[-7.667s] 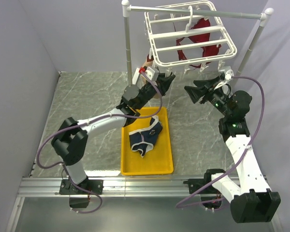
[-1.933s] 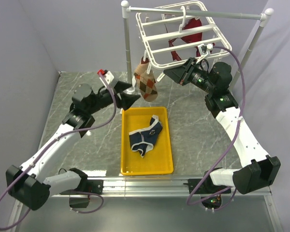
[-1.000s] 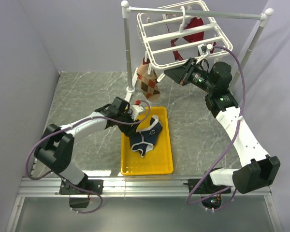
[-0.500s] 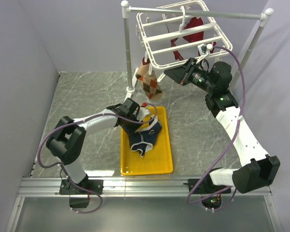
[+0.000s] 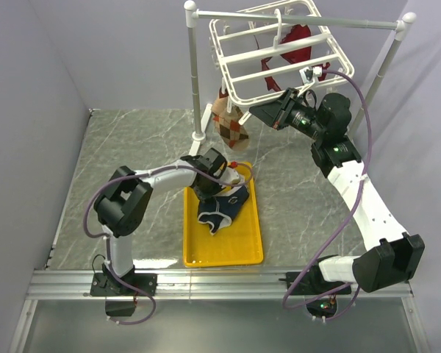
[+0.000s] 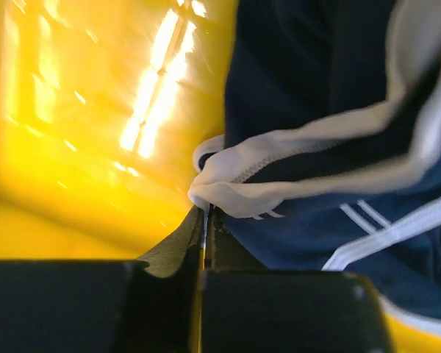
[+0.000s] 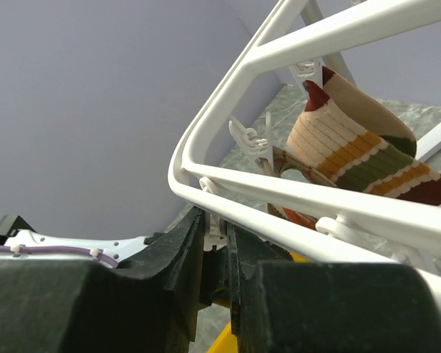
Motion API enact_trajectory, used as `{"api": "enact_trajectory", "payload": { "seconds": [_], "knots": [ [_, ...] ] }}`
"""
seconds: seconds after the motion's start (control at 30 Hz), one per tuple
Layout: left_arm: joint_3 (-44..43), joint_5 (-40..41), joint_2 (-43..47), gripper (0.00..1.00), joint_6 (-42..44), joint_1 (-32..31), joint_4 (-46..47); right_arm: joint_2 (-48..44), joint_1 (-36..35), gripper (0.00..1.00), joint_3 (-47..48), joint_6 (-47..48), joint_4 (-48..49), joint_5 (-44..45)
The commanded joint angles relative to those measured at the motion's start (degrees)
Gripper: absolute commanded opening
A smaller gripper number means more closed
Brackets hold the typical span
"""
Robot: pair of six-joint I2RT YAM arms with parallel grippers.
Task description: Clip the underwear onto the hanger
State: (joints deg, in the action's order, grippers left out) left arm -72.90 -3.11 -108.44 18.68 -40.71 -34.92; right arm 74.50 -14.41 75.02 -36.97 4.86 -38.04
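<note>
The navy underwear (image 5: 224, 209) lies crumpled in the yellow tray (image 5: 222, 257). My left gripper (image 5: 210, 193) reaches down into the tray at the underwear's upper left edge. In the left wrist view it (image 6: 206, 213) is shut on a fold of the white-trimmed edge (image 6: 235, 187) of the underwear (image 6: 316, 88). The white hanger (image 5: 279, 55) hangs tilted from the pole. My right gripper (image 5: 260, 111) sits at its near left corner. In the right wrist view it (image 7: 217, 220) is shut on a small white clip (image 7: 214, 234) dangling under the hanger's frame (image 7: 279, 187).
A brown-and-cream argyle cloth (image 5: 231, 126) hangs from the hanger's left side, just above the tray's far end. A dark red garment (image 5: 290, 40) hangs behind the crossbars. The white pole stand (image 5: 193, 73) rises behind the tray. Grey walls close both sides.
My left gripper came down from the hanger into the tray onto the underwear and went from nearly shut to fully shut on its white-edged fold. The right gripper moved sideways and shut on the clip.
</note>
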Motion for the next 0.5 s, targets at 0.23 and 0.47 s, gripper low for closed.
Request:
{"api": "enact_trajectory", "payload": {
  "seconds": [0.23, 0.47],
  "knots": [
    [7.1, 13.8, 7.0, 0.00, 28.0, -6.0, 14.3, 0.2, 0.4, 0.00, 3.6, -0.5, 1.5, -1.0],
    [13.4, 13.0, 16.1, 0.39, 27.0, -6.8, 25.4, 0.0, 0.4, 0.00, 3.2, -0.4, 1.5, -1.2]
  ]
}}
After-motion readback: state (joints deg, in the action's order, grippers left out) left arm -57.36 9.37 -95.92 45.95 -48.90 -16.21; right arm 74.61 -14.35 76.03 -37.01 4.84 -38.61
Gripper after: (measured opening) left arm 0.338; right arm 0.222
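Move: The underwear's white-trimmed corner is right at my left fingertips. The garment's middle lies about 4 cm to my left hand's right, 3 cm back and a centimetre lower. The yellow tray's middle is some 4 cm right and 5 cm back; the rack's left foot is roughly 21 cm ahead and 3 cm left. From my right hand, up at the hanger clip, the underwear lies about 41 cm below, 9 cm back and 4 cm left. With my left fingers, already almost shut at the trim corner, I close fully and nudge forward about 3 cm, then draw back some 2 cm while rising, ending about 3 cm higher. My hand swings its fingertips forward and turns clockwise, nearly 40 degrees in all, and the fingers reopen about a third beside the trim. ##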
